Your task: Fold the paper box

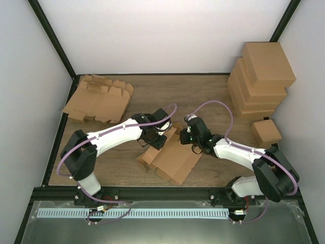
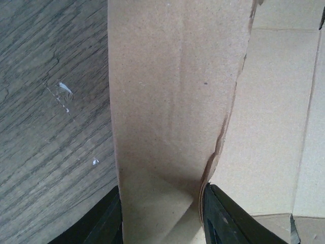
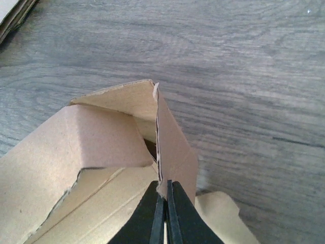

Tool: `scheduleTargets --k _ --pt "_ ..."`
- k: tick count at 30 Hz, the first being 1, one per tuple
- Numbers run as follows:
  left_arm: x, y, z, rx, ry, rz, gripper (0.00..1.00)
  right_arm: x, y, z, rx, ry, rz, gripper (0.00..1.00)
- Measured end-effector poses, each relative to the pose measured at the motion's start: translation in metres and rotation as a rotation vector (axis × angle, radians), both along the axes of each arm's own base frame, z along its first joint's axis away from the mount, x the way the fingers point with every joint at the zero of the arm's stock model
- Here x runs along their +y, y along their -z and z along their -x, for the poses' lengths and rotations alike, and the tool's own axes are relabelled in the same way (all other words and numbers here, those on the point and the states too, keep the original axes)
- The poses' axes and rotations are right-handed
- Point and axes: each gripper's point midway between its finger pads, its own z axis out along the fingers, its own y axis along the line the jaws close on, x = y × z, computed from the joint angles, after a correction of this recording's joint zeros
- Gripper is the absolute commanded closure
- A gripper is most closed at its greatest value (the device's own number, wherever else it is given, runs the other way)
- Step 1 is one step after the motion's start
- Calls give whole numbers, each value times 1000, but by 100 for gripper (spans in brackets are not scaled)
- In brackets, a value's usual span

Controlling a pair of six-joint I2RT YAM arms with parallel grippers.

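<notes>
The paper box [image 1: 175, 162] is a brown cardboard blank, partly folded, lying in the middle of the table between both arms. My left gripper [image 1: 156, 136] is partway along its left side. In the left wrist view a raised side wall [image 2: 167, 91] fills the gap between the fingers [image 2: 228, 218], which press on both its edges. My right gripper [image 1: 188, 137] is at the far right corner. There the jaws are shut on the edge of an upright flap [image 3: 175, 147], next to a folded-in wall [image 3: 86, 147].
A pile of flat cardboard blanks [image 1: 99, 99] lies at the back left. Folded boxes [image 1: 261, 79] are stacked at the back right, with a small box [image 1: 266, 132] in front of them. Bare wood table [image 1: 203, 91] lies behind the box.
</notes>
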Motion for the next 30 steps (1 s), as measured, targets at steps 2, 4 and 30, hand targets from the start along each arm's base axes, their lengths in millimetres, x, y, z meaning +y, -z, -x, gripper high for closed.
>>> scheduleTargets --k 2,4,30 --pt "0 -1 1 4 -1 0 60 0 0 4 1 10 -7 99" --pt "0 -2 1 8 -3 0 59 0 0 7 4 19 -15 99" --pt "-4 -7 0 0 31 15 59 12 -18 49 -96 -96 -157 58"
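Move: The right fingertips are shut at the near edge of the upright corner flap, whose middle is about 2 cm ahead and 2 cm left, level with them. From that hand, the side wall's middle lies some 9 cm left and 4 cm back, 1 cm lower. The open base panel's middle is around 10 cm back, 3 cm left and 4 cm below. The left gripper straddles the side wall right at its hand point. The right fingertips leave the corner flap. The hand draws back about 5 cm and slightly left alongside the side wall, towards the left gripper, dips 2.5 cm on the way, then rises over 4 cm. Its fingers open to roughly two fifths from the dip on, while the wrist rolls about 10 degrees. The left gripper keeps straddling the side wall, nearly still. ##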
